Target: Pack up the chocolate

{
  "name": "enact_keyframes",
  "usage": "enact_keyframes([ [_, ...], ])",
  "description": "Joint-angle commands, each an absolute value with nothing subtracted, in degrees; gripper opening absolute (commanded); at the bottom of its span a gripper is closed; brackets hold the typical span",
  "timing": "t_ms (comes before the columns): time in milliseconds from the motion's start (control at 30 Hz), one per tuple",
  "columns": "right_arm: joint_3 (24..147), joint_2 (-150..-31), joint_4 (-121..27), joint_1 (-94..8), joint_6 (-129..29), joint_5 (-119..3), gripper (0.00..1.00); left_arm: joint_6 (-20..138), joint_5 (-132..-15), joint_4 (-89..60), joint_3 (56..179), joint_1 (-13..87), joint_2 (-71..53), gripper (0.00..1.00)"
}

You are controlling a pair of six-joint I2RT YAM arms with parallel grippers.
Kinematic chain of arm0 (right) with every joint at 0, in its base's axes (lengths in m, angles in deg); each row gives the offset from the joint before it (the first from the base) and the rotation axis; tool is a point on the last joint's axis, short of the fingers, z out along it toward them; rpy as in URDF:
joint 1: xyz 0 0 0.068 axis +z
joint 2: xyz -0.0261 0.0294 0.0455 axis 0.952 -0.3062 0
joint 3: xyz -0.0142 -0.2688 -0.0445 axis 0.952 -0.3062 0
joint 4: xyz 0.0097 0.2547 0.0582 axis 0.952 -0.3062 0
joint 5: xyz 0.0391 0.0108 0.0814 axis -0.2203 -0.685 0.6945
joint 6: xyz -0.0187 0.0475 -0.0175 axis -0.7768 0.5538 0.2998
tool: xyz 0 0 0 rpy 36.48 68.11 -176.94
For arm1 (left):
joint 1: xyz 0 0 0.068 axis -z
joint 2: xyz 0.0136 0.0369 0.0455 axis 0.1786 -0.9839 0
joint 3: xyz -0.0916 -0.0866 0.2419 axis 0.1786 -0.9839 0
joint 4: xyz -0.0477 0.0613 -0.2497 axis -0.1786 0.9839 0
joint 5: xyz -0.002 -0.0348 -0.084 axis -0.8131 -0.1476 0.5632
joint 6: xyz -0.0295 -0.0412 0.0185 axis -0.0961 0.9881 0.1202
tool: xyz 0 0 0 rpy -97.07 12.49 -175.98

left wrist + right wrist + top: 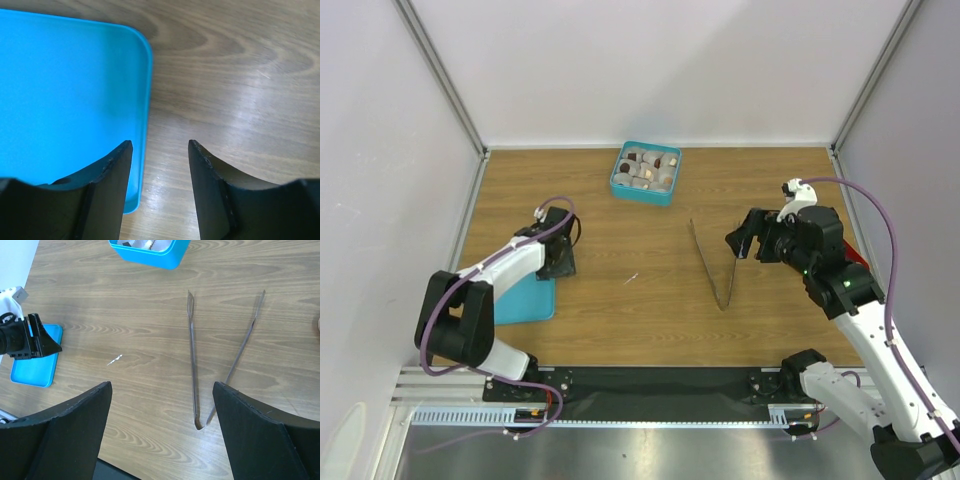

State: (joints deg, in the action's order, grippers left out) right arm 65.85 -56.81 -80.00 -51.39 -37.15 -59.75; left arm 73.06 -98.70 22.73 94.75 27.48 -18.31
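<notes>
The chocolate [646, 168], dark brown and pale pieces in whitish paper cups, fills the teal box [620, 184] at the back middle of the table. My left gripper [560, 262] is low at the left, at the corner of a flat blue lid [525, 300]. In the left wrist view my left gripper [160, 143] is open: one finger is over the lid [60, 85], the other over bare wood, and the lid's rim lies between them. My right gripper [744, 240] hovers open right of the metal tweezers [716, 268], holding nothing; in the right wrist view my right gripper [160, 385] has the tweezers [192, 350] in front of it.
White walls with metal posts enclose the table on three sides. A tiny white fleck [114, 360] lies on the wood between the lid [31, 367] and the tweezers. Something red [856, 258] shows behind the right arm near the right wall.
</notes>
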Motion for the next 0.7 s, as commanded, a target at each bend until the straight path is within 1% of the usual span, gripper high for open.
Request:
enact_keyframes([
  [0,66.64,-56.72,-78.43,-50.99,-37.92,-58.87,0.89,72.46,-99.22,21.44,94.67,26.02,-17.87,0.54],
  [167,66.38,-56.11,-78.61,-50.55,-38.09,-59.05,0.89,73.07,-95.61,19.94,94.15,25.85,-20.50,0.46],
  [333,65.77,-55.23,-79.05,-50.11,-38.27,-60.01,0.89,74.04,-94.74,18.62,92.21,25.76,-22.18,0.43],
  [433,65.15,-54.96,-78.35,-49.93,-38.18,-60.10,0.89,74.13,-93.16,17.66,91.86,25.76,-22.70,0.37],
  [467,65.15,-55.14,-78.35,-49.84,-38.27,-60.10,0.89,73.69,-91.24,17.30,91.77,25.76,-22.88,0.31],
  [533,65.32,-55.58,-78.52,-49.84,-38.27,-60.10,0.89,72.90,-87.98,16.60,91.86,25.76,-23.84,0.23],
  [567,65.15,-55.49,-78.52,-49.93,-38.35,-60.19,0.89,72.81,-85.09,16.34,91.86,25.76,-23.85,0.15],
  [667,65.06,-55.49,-78.52,-49.93,-38.18,-60.63,0.89,73.33,-80.60,14.93,91.25,25.85,-21.75,0.06],
])
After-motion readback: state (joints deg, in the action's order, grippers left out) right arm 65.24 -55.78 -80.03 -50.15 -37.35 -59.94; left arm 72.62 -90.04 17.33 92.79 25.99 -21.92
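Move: The blue lid's middle lies about 9 cm to the left of the left hand, a couple of centimetres back and some 3 cm below, so its right rim already runs between the open fingertips. The box with the chocolates stands roughly 29 cm ahead and 22 cm to the right of that hand; a white scrap lies level with it, about 17 cm to its right. From the right hand, the lid is roughly 52 cm to the left, about level, some 25 cm lower. The blue lid's right rim is what the left hand takes: the hand sinks about 2.5 cm over it, the half-open fingers closing almost shut until they pinch the rim, one inside and one outside. In the last part the hand draws some 2 cm to the right, rolling a little so that its left side dips. ##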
